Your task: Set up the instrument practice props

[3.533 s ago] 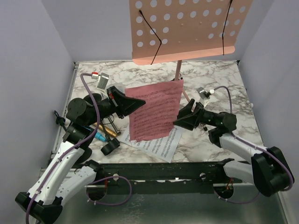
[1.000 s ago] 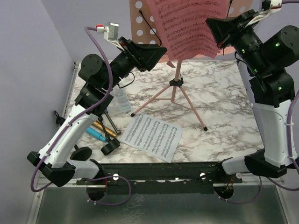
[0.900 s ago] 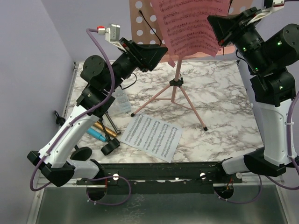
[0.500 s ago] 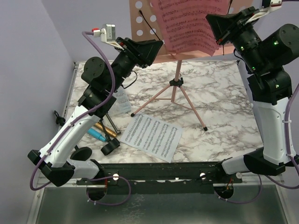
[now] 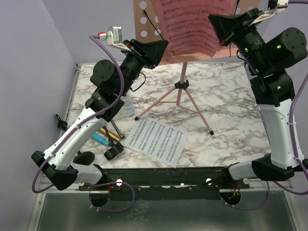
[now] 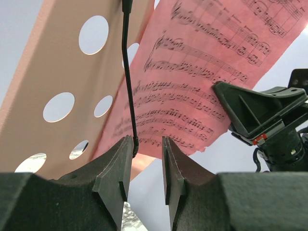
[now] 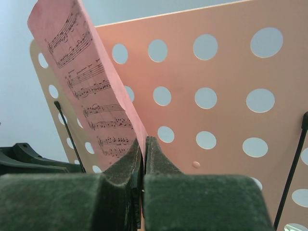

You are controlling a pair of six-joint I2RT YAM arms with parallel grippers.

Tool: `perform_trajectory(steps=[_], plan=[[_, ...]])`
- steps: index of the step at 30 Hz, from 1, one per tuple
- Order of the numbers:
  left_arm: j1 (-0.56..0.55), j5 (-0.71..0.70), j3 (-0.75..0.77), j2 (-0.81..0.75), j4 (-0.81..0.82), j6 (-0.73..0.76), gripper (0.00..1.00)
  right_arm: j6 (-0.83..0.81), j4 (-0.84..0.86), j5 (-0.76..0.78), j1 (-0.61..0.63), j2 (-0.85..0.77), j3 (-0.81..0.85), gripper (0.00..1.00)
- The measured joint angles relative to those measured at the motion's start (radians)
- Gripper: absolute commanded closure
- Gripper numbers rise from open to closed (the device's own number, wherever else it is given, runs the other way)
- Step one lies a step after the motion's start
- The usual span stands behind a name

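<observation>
The pink perforated music rack (image 5: 144, 26) stands on thin tripod legs (image 5: 182, 94) at the back. My right gripper (image 5: 217, 25) is shut on the right edge of the pink sheet-music page (image 5: 187, 24) and holds it against the rack face. In the right wrist view the jaws (image 7: 143, 144) pinch the page (image 7: 91, 86) in front of the rack (image 7: 226, 120). My left gripper (image 5: 161, 47) is open and empty by the rack's lower left. Its left fingertip (image 6: 126, 144) touches the black wire page holder (image 6: 127, 72). A white page (image 5: 156, 141) lies on the table.
Gold (image 5: 108, 134) and blue (image 5: 100, 139) microphones and two black round-based mounts (image 5: 113, 152) (image 5: 84, 159) lie at the front left. A small clear box (image 5: 126, 105) sits under my left arm. A black rail (image 5: 163, 175) runs along the near edge.
Both arms rose from the table to the rack, carrying the pink page up. In the last second my left gripper edged right toward the rack's ledge and my right gripper shifted slightly left.
</observation>
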Motion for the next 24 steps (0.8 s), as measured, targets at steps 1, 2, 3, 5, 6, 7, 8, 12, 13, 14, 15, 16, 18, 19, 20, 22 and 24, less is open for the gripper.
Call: perform_trajectory(steps=[1,2,3,5,6,7,8,12,13,14,15,16,18,19,20,22,24], plan=[[-0.002,-0.006,0.0,0.003,0.002,0.0,0.65,0.004,0.008,-0.001,0.0,-0.003,-0.003,1.0],[-0.002,-0.011,0.0,0.006,0.006,0.0,0.65,0.008,0.017,-0.001,0.0,-0.007,-0.008,1.0],[-0.003,-0.016,0.0,0.009,0.008,0.0,0.65,0.011,0.025,-0.003,0.0,-0.01,-0.012,1.0],[-0.004,-0.023,-0.001,0.015,0.011,0.0,0.67,0.017,0.037,-0.004,0.0,-0.012,-0.016,1.0],[-0.005,-0.026,-0.002,0.017,0.014,0.0,0.68,0.019,0.046,-0.004,0.0,-0.012,-0.021,1.0],[-0.006,-0.027,-0.003,0.019,0.015,0.0,0.69,0.021,0.055,-0.004,0.0,-0.013,-0.027,1.0],[-0.007,-0.03,-0.004,0.021,0.018,0.0,0.7,0.024,0.06,-0.004,0.0,-0.014,-0.035,1.0],[-0.008,-0.04,-0.006,0.025,0.026,0.0,0.74,0.035,0.074,-0.007,0.0,-0.015,-0.054,1.0],[-0.008,-0.042,-0.006,0.025,0.03,0.001,0.75,0.037,0.077,-0.009,0.0,-0.015,-0.057,1.0],[-0.008,-0.043,-0.007,0.025,0.034,0.001,0.76,0.04,0.082,-0.011,0.0,-0.015,-0.059,1.0],[-0.008,-0.043,-0.007,0.025,0.038,0.001,0.76,0.042,0.087,-0.014,0.0,-0.015,-0.061,1.0],[-0.008,-0.044,-0.007,0.025,0.042,0.001,0.77,0.045,0.092,-0.017,0.0,-0.015,-0.063,1.0],[-0.008,-0.044,-0.007,0.026,0.05,0.001,0.78,0.05,0.1,-0.023,0.0,-0.015,-0.065,1.0],[-0.008,-0.045,-0.007,0.028,0.053,0.001,0.8,0.053,0.106,-0.026,0.0,-0.015,-0.068,1.0],[-0.008,-0.045,-0.007,0.029,0.055,0.001,0.82,0.056,0.113,-0.027,-0.001,-0.015,-0.071,1.0],[-0.008,-0.045,-0.007,0.034,0.06,0.003,0.87,0.061,0.128,-0.032,-0.002,-0.015,-0.08,1.0],[-0.008,-0.045,-0.008,0.037,0.061,0.006,0.89,0.064,0.134,-0.036,-0.003,-0.015,-0.088,1.0]])
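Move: The lower end of the left black page-holder arm is almost at the left gripper's tips, about 2 cm ahead, 1 cm to the left and level with them. The middle of the pink music sheet is roughly 6 cm ahead, 8 cm to the right and 8 cm above; the perforated stand board's is some 10 cm ahead, 9 cm right, 8 cm up. From the right gripper, that holder end is about 15 cm left, 1 cm back and 6 cm below. Bring the left gripper a little over 1 cm forward and slightly left, so that the lower end of the black holder arm sits between its tips, and close the half-open fingers around it until only a narrow gap is left. Keep the right gripper shut on the sheet's right edge, easing it just under 1 cm left with a slight turn. ##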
